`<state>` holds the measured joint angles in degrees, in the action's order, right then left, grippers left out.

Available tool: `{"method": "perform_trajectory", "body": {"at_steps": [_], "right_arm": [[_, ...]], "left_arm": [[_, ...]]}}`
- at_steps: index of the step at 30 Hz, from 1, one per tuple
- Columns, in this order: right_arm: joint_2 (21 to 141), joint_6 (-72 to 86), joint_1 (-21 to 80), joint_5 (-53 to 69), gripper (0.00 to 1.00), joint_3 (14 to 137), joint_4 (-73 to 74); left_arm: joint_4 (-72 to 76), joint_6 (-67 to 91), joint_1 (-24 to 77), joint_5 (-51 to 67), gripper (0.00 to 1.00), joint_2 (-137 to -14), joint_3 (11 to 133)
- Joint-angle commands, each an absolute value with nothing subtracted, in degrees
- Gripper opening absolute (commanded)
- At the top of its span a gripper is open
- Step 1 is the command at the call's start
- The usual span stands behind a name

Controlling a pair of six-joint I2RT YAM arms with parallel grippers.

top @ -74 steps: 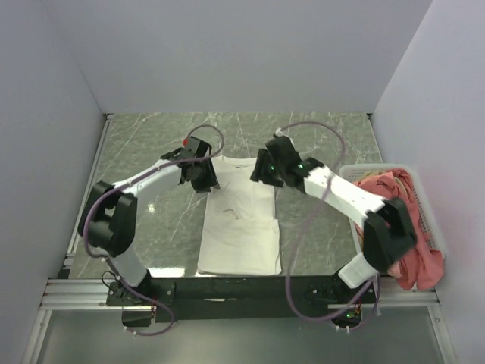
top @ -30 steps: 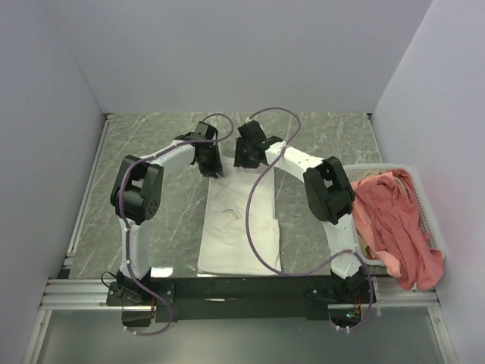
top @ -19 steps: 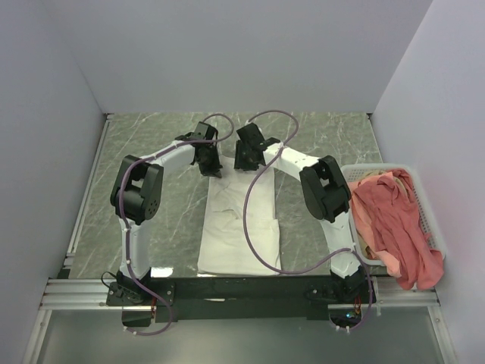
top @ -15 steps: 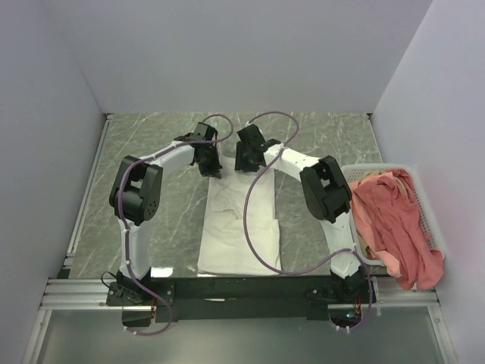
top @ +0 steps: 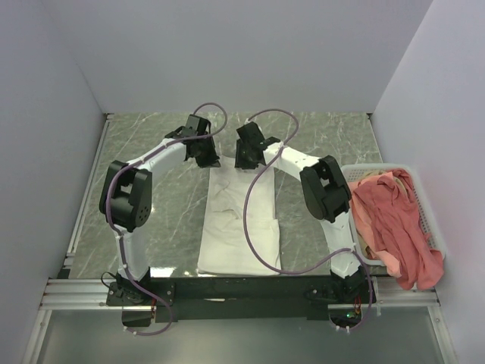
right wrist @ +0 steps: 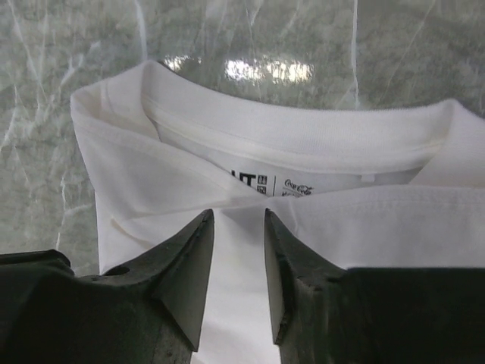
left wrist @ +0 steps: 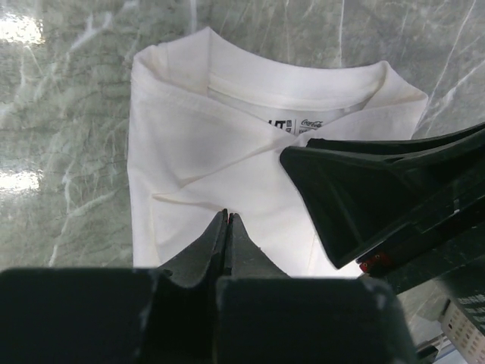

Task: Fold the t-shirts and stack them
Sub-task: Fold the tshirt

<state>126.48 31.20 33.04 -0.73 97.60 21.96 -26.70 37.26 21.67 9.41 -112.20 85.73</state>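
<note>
A white t-shirt, folded into a long strip, lies in the middle of the table with its collar at the far end. Both grippers are at that collar end. My left gripper is shut, its tips together over the shirt's left shoulder where a crease runs up to them; no cloth shows between them. My right gripper is open just below the neck label, fingers either side of the shirt's middle fold. Salmon-pink t-shirts are heaped in the basket.
A white slatted basket stands at the table's right edge, the pink cloth spilling over its near side. The right gripper's black body fills the right of the left wrist view. Green marble table shows around the shirt; grey walls enclose three sides.
The left jaws have closed fully, and the left arm's elbow has swung outward to the left. The right jaws have narrowed a little. The shirt lies as before.
</note>
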Motion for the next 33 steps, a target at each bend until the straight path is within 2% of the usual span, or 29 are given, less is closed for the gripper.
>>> {"method": "perform_trajectory", "body": {"at_steps": [1,6,10,13,14,17,23,26,29,31,33], "right_arm": [[127.35,30.59,33.49,-2.28,0.36,100.90,22.06],[128.85,30.24,33.84,-2.99,0.29,102.91,23.20],[129.11,29.97,34.19,-4.65,0.29,103.71,24.08],[129.20,29.44,34.63,-6.41,0.29,104.06,24.70],[129.20,29.01,34.72,-7.03,0.29,104.15,25.22],[129.11,28.83,34.98,-7.82,0.31,103.89,25.14],[130.16,28.65,35.24,-7.74,0.33,103.89,24.96],[130.52,28.74,35.42,-7.56,0.31,104.15,24.96],[130.78,28.83,35.42,-7.47,0.25,104.41,24.79],[130.87,29.00,35.42,-7.38,0.18,104.41,24.70],[130.43,29.27,35.42,-7.56,0.05,103.98,24.44]], "left_arm": [[-25.05,37.88,21.36,10.81,0.01,-109.51,84.73],[-25.31,37.71,21.27,10.90,0.01,-109.34,84.55],[-25.93,37.53,21.09,10.72,0.01,-109.60,84.81],[-26.63,37.44,21.09,10.37,0.09,-110.21,85.17],[-27.07,37.35,21.09,10.20,0.16,-110.48,85.34],[-27.51,37.35,21.09,9.49,0.23,-111.53,85.26],[-27.07,37.71,21.09,10.11,0.25,-112.06,84.81],[-27.25,37.53,21.09,9.93,0.27,-112.41,84.99],[-27.33,37.53,21.09,10.11,0.32,-112.59,84.99],[-27.25,37.62,21.09,10.20,0.36,-112.68,84.82],[-26.98,37.71,21.09,10.46,0.40,-112.68,84.64]]}}
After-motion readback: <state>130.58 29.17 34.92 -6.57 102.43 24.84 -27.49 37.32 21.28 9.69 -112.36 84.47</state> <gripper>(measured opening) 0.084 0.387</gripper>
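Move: The right hand hovers low over the t-shirt's neckline edge, the front layer just below the label: about 1 cm ahead and 2 cm below. The collar band is some 4 cm ahead and 1 cm right of this hand, and the t-shirt's left shoulder corner about 5 cm ahead and 7 cm left. From the left hand that neckline edge lies roughly 2 cm ahead, 6 cm right and 6 cm below; the shoulder corner about 6 cm ahead and 2 cm left. Close the right gripper from under half open to almost shut at the neckline edge beside the label: ease it forward nearly 1 cm, then back a touch, sinking it about 1.5 cm onto the cloth while rolling its left side down some 5 degrees. Meanwhile let the left gripper sink about 1 cm above the t-shirt and open its empty, shut fingers to over a third. ##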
